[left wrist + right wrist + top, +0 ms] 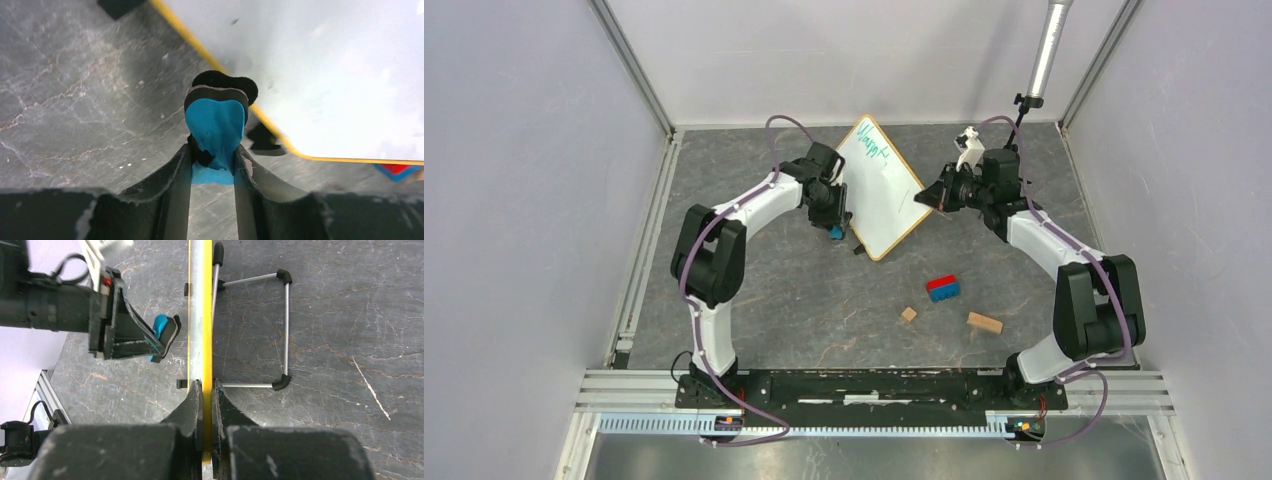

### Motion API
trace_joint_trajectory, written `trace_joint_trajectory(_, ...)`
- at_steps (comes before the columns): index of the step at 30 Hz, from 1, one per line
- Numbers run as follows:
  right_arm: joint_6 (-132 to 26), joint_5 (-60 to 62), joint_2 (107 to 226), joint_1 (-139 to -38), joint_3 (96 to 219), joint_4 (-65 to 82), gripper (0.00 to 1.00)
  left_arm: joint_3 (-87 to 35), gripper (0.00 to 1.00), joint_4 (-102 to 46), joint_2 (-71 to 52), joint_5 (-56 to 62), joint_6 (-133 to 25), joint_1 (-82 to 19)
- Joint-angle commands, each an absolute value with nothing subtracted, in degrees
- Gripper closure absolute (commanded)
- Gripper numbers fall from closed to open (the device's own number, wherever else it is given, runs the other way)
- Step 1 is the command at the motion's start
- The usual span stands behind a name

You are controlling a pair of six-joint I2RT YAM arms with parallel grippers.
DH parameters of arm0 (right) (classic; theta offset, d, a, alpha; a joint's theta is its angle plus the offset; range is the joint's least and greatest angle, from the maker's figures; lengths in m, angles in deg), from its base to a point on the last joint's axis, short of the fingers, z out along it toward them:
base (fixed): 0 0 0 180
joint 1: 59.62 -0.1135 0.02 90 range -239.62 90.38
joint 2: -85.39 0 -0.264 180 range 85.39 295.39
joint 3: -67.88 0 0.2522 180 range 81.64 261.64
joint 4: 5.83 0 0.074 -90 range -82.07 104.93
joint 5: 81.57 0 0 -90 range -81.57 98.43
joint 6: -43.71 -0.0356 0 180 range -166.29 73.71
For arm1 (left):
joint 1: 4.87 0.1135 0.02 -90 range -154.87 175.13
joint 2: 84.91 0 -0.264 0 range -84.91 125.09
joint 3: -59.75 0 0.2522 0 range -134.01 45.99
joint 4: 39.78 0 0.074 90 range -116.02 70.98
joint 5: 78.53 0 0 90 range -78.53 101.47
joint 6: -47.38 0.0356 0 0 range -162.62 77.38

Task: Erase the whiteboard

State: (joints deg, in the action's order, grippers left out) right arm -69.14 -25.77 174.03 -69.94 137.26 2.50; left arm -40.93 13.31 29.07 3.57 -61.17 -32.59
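Observation:
The whiteboard (879, 195) stands tilted at the middle of the table, with green writing (876, 150) near its top corner. In the right wrist view I see it edge-on, its yellow frame (192, 315) running upward and its wire stand (286, 330) behind it. My right gripper (206, 385) is shut on the board's right edge (929, 198). My left gripper (213, 157) is shut on a blue eraser (216, 125) with a black felt face. The eraser (835, 233) sits at the board's lower left edge (225, 70), beside a black foot.
A red-and-blue block (942, 288), a small wooden cube (908, 314) and a wooden block (984, 322) lie on the grey table in front of the board. A silver pole (1046, 50) hangs at the back right. Walls close in on three sides.

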Motion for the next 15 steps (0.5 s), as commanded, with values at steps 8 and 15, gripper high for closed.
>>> trace_joint_trajectory(8, -65.8, -26.9, 169.3, -69.9, 132.7, 2.2, 1.00, -43.1, 0.65, -10.8, 22.4, -2.4, -75.0, -30.8)
trace_joint_trajectory(15, -65.6, -27.3, 170.2, -69.8, 133.4, 0.9, 1.00, -49.0, 0.64, -21.4, 29.5, -6.6, -82.8, -28.4)
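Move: The writing left on the whiteboard is about 14 cm ahead of the left hand, 7 cm to its right and 11 cm above it. The board's middle is some 6 cm ahead, 9 cm right and a little higher; the red-and-blue brick is about 12 cm back and 21 cm right, on the table. From the right hand, which grips the board's right edge, the writing is roughly 10 cm ahead, 10 cm left and slightly higher. The blue-and-black eraser, still held in the left fingers, rises from beside the board's lower left edge and travels up, forward and some 5 cm to the right towards the writing, about 14 cm in all. The wrist swings the fingertips some 30 degrees outward, forward and right. The right hand keeps its pinch on the board's edge and draws back just under 2 cm. ##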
